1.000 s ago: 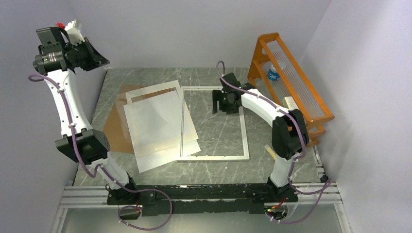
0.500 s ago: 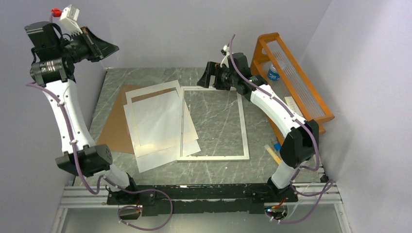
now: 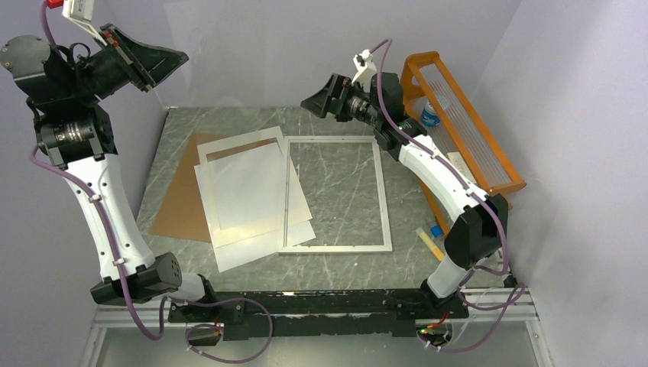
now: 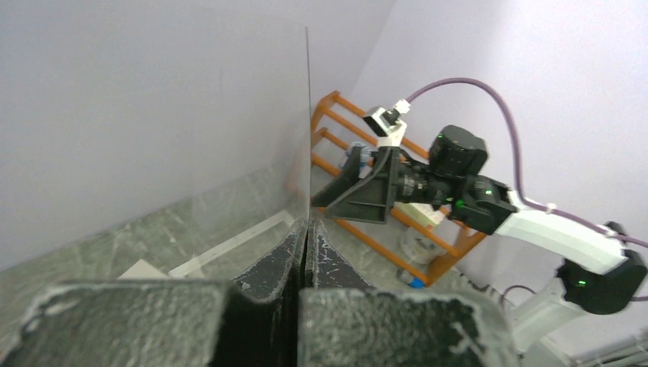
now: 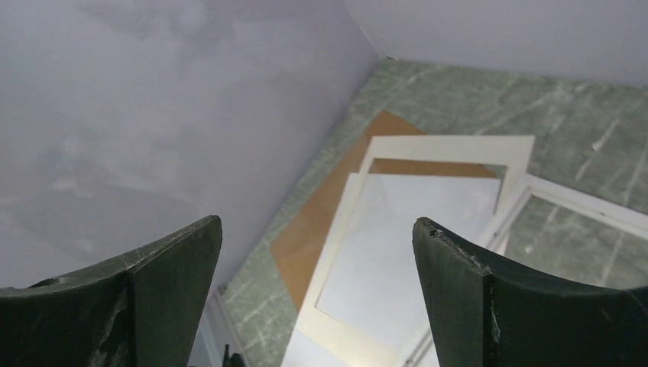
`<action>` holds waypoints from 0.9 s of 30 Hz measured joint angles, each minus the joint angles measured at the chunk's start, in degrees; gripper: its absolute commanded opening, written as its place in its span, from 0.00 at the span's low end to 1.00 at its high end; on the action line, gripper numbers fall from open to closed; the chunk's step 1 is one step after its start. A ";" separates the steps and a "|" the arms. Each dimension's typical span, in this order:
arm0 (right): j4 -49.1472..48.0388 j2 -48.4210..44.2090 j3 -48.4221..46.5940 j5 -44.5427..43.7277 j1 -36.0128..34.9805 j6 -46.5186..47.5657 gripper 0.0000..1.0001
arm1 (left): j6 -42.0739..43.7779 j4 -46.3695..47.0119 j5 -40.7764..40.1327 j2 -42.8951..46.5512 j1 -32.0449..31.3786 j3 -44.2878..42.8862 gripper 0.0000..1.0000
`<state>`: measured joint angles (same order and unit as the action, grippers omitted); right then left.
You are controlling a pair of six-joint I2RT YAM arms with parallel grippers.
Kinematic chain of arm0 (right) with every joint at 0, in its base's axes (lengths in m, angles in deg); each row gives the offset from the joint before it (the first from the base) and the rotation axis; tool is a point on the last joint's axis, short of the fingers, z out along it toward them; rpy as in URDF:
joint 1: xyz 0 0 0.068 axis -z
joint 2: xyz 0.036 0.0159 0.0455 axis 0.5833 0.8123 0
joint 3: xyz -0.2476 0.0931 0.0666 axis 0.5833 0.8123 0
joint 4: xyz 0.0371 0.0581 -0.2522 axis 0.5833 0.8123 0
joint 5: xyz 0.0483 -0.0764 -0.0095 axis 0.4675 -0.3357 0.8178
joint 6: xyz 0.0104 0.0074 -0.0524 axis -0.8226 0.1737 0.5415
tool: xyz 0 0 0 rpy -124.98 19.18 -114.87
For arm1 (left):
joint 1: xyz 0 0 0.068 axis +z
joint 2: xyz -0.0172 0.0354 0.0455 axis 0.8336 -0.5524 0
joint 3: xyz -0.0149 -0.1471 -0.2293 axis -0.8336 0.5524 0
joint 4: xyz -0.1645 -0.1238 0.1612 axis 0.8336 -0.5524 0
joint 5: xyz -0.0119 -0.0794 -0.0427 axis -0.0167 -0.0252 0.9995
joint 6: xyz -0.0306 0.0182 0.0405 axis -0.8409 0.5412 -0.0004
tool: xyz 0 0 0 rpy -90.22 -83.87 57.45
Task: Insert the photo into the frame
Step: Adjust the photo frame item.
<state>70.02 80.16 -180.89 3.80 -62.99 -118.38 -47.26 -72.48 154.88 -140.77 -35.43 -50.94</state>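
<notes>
The frame (image 3: 382,200) lies flat on the marble table, with mostly bare table inside it. Left of it the photo (image 3: 256,252) lies plain white side up, under a white card mat (image 3: 229,145) that overlaps the frame's left rail. My left gripper (image 3: 179,57) is raised high at the back left. It is shut on the edge of a clear pane (image 4: 229,153) that stands upright from the jaws (image 4: 308,223). My right gripper (image 3: 309,103) hangs above the frame's far rail, open wide and holding nothing (image 5: 317,223), and faces the left arm.
A brown backing board (image 3: 183,202) lies under the sheets at the left. An orange rack (image 3: 458,122) holding a bottle (image 3: 429,115) stands along the right edge. Small items (image 3: 428,243) lie beside the right arm's base. Walls close in on three sides.
The right gripper has risen from low over the frame, swung up to face left, and opened wide. The left gripper has risen higher with the clear pane.
</notes>
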 measured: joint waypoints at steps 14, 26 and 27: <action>-14.23 -0.02 0.00 11.63 4.11 -5.70 0.99 | -20.09 19.74 5.27 1.09 0.00 0.70 0.03; -26.47 3.65 -5.16 21.66 4.00 -15.10 0.99 | -26.43 25.66 5.49 1.97 -0.02 -3.50 0.03; -26.80 4.09 -5.68 21.92 3.76 -15.43 0.99 | -26.95 26.14 5.38 1.97 0.00 -3.50 0.03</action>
<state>43.22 84.25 -186.57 25.72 -59.23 -133.81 -74.21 -46.34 160.26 -138.81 -35.43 -54.44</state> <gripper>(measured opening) 0.990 0.032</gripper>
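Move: The left hand holds a clear sheet up beyond its fingertips. The empty right hand is after this sheet, whose middle is about 15 cm to its left, roughly level fore and aft and some 18 cm above. The empty photo frame lies on the table some 36 cm below the right hand, 6 cm back and 3 cm right; the white photo and mat lie 25 cm left of the frame. From the left hand the frame is about 30 cm right, 4 cm ahead and 57 cm down. Still pinching the clear sheet by its edge, the left hand draws it back about 7 cm and up nearly as far, then right by half that, turning slightly clockwise with the fingers tipping up. The wide-open right hand rises about 10 cm towards the sheet, edging back late on while its fingers tilt up and swing counter-clockwise, some 30 degrees of turn in all. ##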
